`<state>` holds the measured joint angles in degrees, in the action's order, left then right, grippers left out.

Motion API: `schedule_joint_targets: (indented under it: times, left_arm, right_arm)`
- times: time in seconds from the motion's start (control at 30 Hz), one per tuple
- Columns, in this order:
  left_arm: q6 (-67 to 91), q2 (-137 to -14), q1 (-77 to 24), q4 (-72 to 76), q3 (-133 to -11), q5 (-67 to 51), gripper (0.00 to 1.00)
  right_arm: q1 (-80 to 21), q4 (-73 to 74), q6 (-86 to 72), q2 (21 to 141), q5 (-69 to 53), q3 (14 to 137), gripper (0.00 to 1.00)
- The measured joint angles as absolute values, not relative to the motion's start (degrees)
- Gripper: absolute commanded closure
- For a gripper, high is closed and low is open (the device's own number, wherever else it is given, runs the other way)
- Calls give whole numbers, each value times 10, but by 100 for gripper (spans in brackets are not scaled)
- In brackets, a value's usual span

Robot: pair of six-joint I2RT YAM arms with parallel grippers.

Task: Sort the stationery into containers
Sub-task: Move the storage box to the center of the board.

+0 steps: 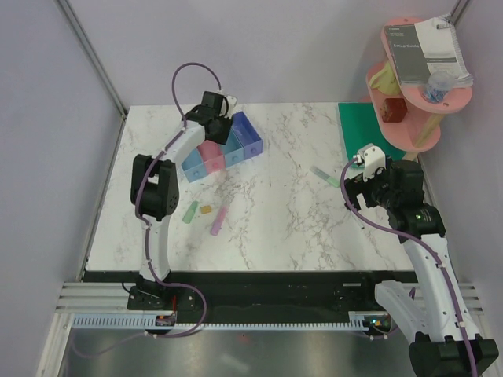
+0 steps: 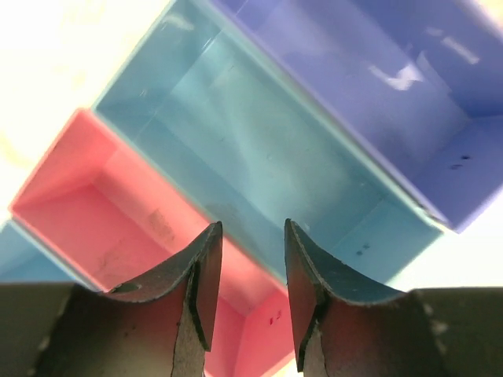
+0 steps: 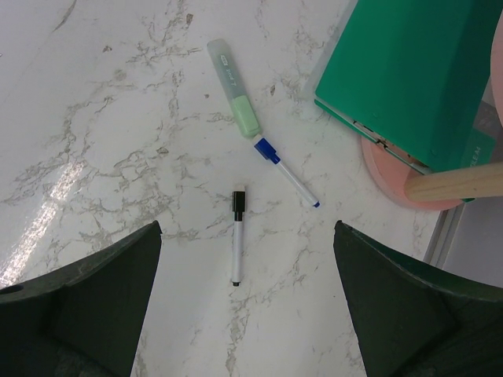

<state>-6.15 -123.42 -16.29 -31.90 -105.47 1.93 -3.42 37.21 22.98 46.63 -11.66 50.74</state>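
Observation:
Four joined bins stand at the back left: light blue [image 1: 192,166], pink [image 1: 211,155], light blue [image 1: 232,146], dark blue [image 1: 248,133]. My left gripper [image 1: 222,124] hovers over them, open and empty; in the left wrist view it [image 2: 253,236] hangs above the pink bin [image 2: 94,228] and the middle light blue bin [image 2: 259,157]. A green marker [image 1: 190,211], a tan block [image 1: 206,209] and a pink marker [image 1: 218,221] lie in front of the bins. My right gripper [image 3: 246,228] is wide open above a black-capped pen [image 3: 236,236], with a blue-capped pen [image 3: 284,171] and a green marker [image 3: 233,88] beyond.
A green mat [image 1: 365,129] lies at the back right, with a pink tiered shelf [image 1: 424,102] carrying a spiral booklet [image 1: 432,51]. In the right wrist view the mat [image 3: 409,71] and the shelf base [image 3: 393,169] sit close to the pens.

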Motion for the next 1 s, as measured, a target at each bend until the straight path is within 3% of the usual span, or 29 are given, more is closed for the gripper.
schedule_joint_targets:
  times: [0.4,1.0]
  left_arm:
    - [-119,-1317,-271,-319,-1135,46,56]
    - [-144,-1317,-292,-324,-1133,43,57]
  right_arm:
    - [-34,373,243,465,-108,507,2]
    - [-34,373,249,453,-104,497,2]
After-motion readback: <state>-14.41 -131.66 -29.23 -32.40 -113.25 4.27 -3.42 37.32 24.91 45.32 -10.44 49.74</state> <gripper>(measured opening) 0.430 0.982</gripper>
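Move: The storage box is right under my left hand: its middle is about 3 cm left, 1 cm back and 4 cm below. Its dark blue compartment lies some 9 cm right and 3 cm ahead. On the board, the yellow eraser is roughly 24 cm back and 6 cm left, the pink highlighter 28 cm back and 1 cm left. From my right hand the box's middle is about 47 cm left, 24 cm ahead and 17 cm lower. I sweep my left hand to the right by about 11 cm, quickly at first, then nearly pausing before creeping on, and sink some 2.5 cm while turning clockwise about 15 to 20 degrees. My part-open fingers keep their gap and shift from the pink-teal divider across the teal compartment to the dark blue side, where the right finger seems to bear on the divider. ##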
